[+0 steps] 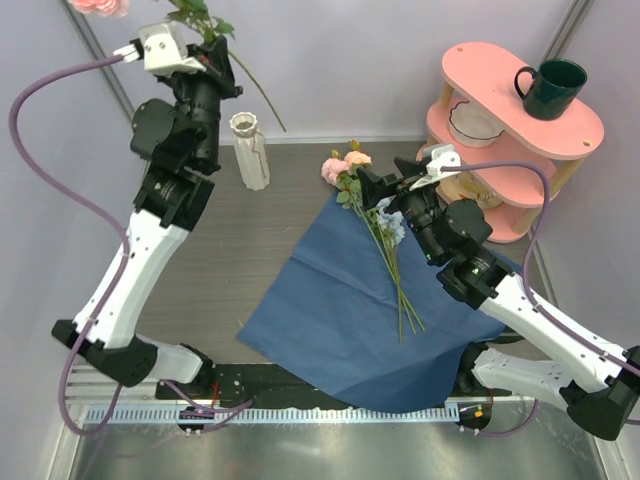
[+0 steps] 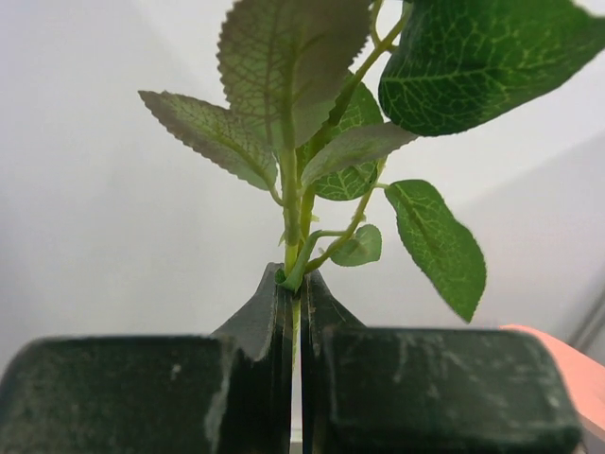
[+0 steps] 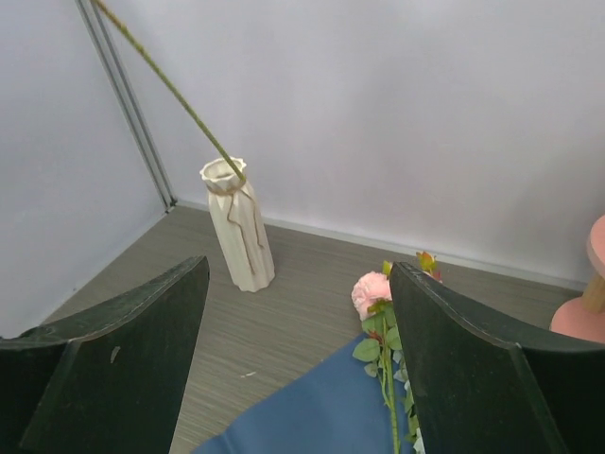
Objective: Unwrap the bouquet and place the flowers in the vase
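My left gripper (image 1: pixel 220 52) is raised high at the back left, shut on a leafy green stem (image 2: pixel 295 248) of one of the flowers. That flower's pink bloom (image 1: pixel 100 6) is at the top edge, and its long stem (image 1: pixel 262 95) slants down towards the cream ribbed vase (image 1: pixel 250 152). In the right wrist view the stem's tip (image 3: pixel 227 163) lies at the vase (image 3: pixel 238 227) rim. The other flowers (image 1: pixel 385 225) lie on the spread blue paper (image 1: pixel 340 320), with a pink rose (image 3: pixel 371 291) at the head end. High above the table, my right gripper (image 1: pixel 366 186) stands open and empty.
A pink three-level shelf (image 1: pixel 590 128) stands at the back right, with a dark green mug (image 1: pixel 550 88) on top and a white bowl (image 1: pixel 474 124) on the middle level. Grey walls close in the back and left. The blue paper reaches the table's near edge.
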You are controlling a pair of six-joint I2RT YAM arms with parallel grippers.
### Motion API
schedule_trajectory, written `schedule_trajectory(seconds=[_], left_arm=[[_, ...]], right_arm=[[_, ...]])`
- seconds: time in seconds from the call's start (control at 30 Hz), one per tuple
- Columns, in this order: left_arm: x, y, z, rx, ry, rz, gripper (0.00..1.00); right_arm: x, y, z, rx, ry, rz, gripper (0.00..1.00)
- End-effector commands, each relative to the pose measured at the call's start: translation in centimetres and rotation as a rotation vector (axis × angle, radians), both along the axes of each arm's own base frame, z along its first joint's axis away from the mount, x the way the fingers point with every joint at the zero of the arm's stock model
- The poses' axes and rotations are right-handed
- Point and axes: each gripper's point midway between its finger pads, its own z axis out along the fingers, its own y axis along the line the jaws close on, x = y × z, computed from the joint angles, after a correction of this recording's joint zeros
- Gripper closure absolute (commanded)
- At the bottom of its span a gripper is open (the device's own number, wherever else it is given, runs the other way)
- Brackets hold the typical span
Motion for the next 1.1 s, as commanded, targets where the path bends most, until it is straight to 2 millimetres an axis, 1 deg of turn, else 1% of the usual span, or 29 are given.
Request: schedule_trajectory(seconds=[0.0,0.03,0.07,0.13,0.17,0.2,0.23,0.27,0.3,0.37,0.4,0.47,0.5,0.67,0.83,1.0,1.07], left_arm=[[1.4,1.8,4.5,0.015,-0.113,0.161,1.0],[1.8,1.8,4.8,0.01,-0.111,0.17,1.0],[2.6,1.6,5.3,0.018,-0.109,0.182,1.0],[3.1,1.6,5.8,0.032,-0.119,0.202,1.0],[3.2,2.0,6.5,0.029,-0.133,0.219,1.0],[4.4,1.7,5.7,0.048,-0.112,0.236,1.0],[4.9,1.9,5.6,0.047,-0.106,0.246,1.0],[5.1,2.6,5.9,0.043,-0.105,0.266,1.0],[6.1,2.5,5.3,0.043,-0.091,0.272,1.0],[6.6,3.3,5.3,0.035,-0.091,0.292,1.0],[7.1,3.4,5.0,0.039,-0.086,0.298,1.0],[7.4,3.8,5.1,0.039,-0.095,0.311,1.0],[7.9,3.7,4.8,0.04,-0.091,0.312,1.0],[9.1,4.2,4.1,0.051,-0.081,0.33,1.0],[10.5,4.5,2.4,0.065,-0.048,0.35,1.0],[11.2,4.5,1.1,0.082,-0.025,0.364,1.0],[11.7,4.5,0.3,0.093,-0.01,0.368,1.0]], right_arm=[[0.8,0.2,-0.6,-0.016,-0.001,-0.018,0.17],[0.8,0.3,-0.6,-0.014,-0.002,-0.014,0.17],[0.9,0.5,-0.7,-0.018,0.001,-0.011,0.17],[1.0,0.5,-0.9,-0.022,0.005,-0.014,0.17],[1.0,0.4,-0.8,-0.021,0.002,-0.015,0.17],[1.1,0.4,-0.9,-0.023,0.003,-0.015,0.16],[1.1,0.4,-1.0,-0.024,0.004,-0.016,0.16],[1.1,0.4,-0.9,-0.018,-0.002,-0.013,0.17],[1.1,0.5,-1.0,-0.021,-0.003,-0.009,0.16],[1.3,0.5,-1.2,-0.025,-0.003,-0.006,0.16],[1.4,0.5,-1.3,-0.025,0.0,-0.007,0.16],[1.7,0.7,-1.6,-0.034,0.008,-0.009,0.16],[1.8,0.7,-1.7,-0.036,0.01,-0.01,0.16],[2.2,0.7,-2.0,-0.044,0.015,-0.009,0.16],[2.5,0.6,-2.2,-0.041,0.024,-0.01,0.16],[2.9,0.7,-2.5,-0.041,0.031,-0.005,0.16],[3.0,0.7,-2.6,-0.041,0.034,-0.004,0.16]])
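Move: My left hand holds the pink rose stem up high. The vase stands about 16 cm ahead of it, 2 cm to its left, its middle some 50 cm below; the pink blossoms still lying on the table are about 18 cm ahead and 21 cm to this hand's right. From my open right hand the vase is some 23 cm ahead, 28 cm left and 31 cm down, those blossoms about 24 cm ahead and 6 cm left. I carry the rose forward about 12 cm with my left hand, easing some 3 cm to the left midway, to bring the hanging stem over the vase mouth. The hand first climbs a few centimetres, then sinks them again, turning about 20 degrees counter-clockwise, with the fingers still shut on the stem. My right hand, empty and wide open, sinks about 4 cm and edges 3 cm forward. ##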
